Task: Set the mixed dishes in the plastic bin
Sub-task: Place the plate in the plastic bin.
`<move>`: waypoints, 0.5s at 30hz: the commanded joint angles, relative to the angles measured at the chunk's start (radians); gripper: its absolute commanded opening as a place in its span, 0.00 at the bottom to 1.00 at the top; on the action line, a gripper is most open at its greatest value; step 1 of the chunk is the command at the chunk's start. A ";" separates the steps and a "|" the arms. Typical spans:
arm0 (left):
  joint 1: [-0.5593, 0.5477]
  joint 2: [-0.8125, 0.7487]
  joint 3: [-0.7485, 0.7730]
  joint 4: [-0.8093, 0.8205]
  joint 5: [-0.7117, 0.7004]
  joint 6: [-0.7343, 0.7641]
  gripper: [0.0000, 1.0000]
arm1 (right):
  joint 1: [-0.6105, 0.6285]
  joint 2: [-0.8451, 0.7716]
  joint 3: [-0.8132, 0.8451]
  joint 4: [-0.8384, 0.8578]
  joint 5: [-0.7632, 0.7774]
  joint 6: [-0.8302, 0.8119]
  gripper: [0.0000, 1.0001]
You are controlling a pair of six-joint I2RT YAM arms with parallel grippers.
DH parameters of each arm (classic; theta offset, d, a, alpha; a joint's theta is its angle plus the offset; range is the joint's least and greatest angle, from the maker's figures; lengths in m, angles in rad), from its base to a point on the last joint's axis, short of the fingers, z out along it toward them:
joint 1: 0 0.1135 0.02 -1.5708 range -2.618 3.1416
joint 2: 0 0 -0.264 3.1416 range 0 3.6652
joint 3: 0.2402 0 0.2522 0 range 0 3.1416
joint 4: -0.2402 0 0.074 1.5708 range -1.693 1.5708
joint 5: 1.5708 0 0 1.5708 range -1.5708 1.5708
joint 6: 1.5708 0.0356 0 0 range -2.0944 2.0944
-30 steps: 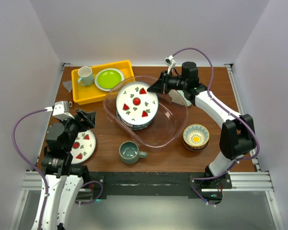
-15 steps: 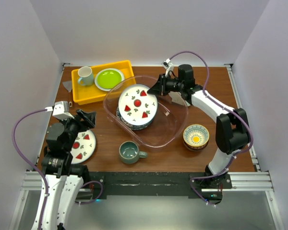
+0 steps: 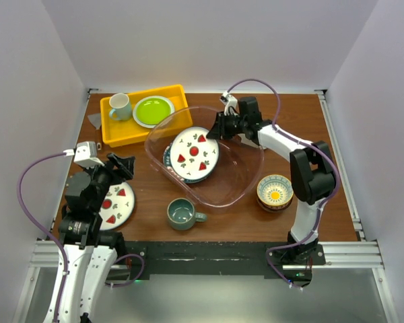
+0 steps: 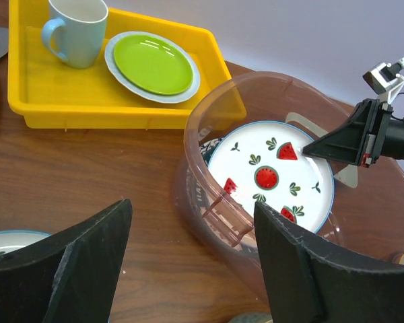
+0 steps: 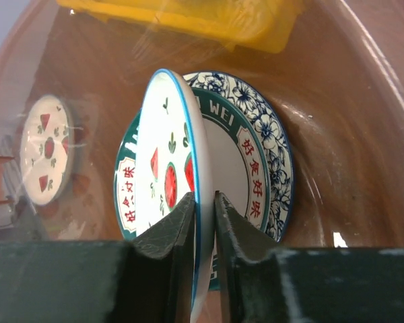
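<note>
The plastic bin [image 3: 241,173] stands mid-table, clear and pink-tinted. Inside it my right gripper [image 3: 216,128] is shut on the rim of a white plate [image 3: 194,152] with red watermelon marks, tilted over a stack of patterned dishes [image 5: 259,158]. The right wrist view shows the plate [image 5: 163,168] edge-on, pinched between the fingers of that gripper [image 5: 203,202]. My left gripper [image 3: 123,165] hangs open and empty at the table's left, above a second watermelon plate [image 3: 116,206]. A grey-green mug [image 3: 182,214] sits in front of the bin. A yellow-inside bowl [image 3: 275,191] sits to its right.
A yellow tray [image 3: 116,133] at the back left holds a pale mug [image 3: 120,105] and a lime-green plate [image 3: 153,110]. In the left wrist view the bin's near wall [image 4: 212,215] is just ahead of the open fingers.
My right gripper has moved left and down with the plate, bringing it lower and flatter over the stack in the bin. The left arm has not moved.
</note>
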 commanded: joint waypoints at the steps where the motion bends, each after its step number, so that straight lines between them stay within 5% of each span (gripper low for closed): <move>1: -0.005 0.006 -0.010 0.054 0.001 0.017 0.78 | 0.025 -0.024 0.081 -0.021 0.065 -0.070 0.27; 15: -0.005 0.009 -0.010 0.052 -0.001 0.017 0.78 | 0.142 0.013 0.132 -0.179 0.284 -0.313 0.49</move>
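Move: Inside the plastic bin, the right hand still grips the watermelon plate by its rim, the plate's middle about 6 cm left, 4 cm back and 3 cm below it. The stacked plates to receive it are centred about 7 cm left, 4 cm back and 6 cm below. The yellow tray lies some 21 cm left and 11 cm ahead; the green mug 9 cm left and 20 cm back. From the left hand, the stack is roughly 15 cm ahead, 17 cm right and 18 cm lower. Easing its fingers apart to about half open, the right hand lets the plate's rim loose over the stack inside the bin. It first hovers nearly in place, then sinks about 2 cm, turning some 15 degrees so that the fingers point more steeply down; the plate's near rim is still between them, close against one finger. ##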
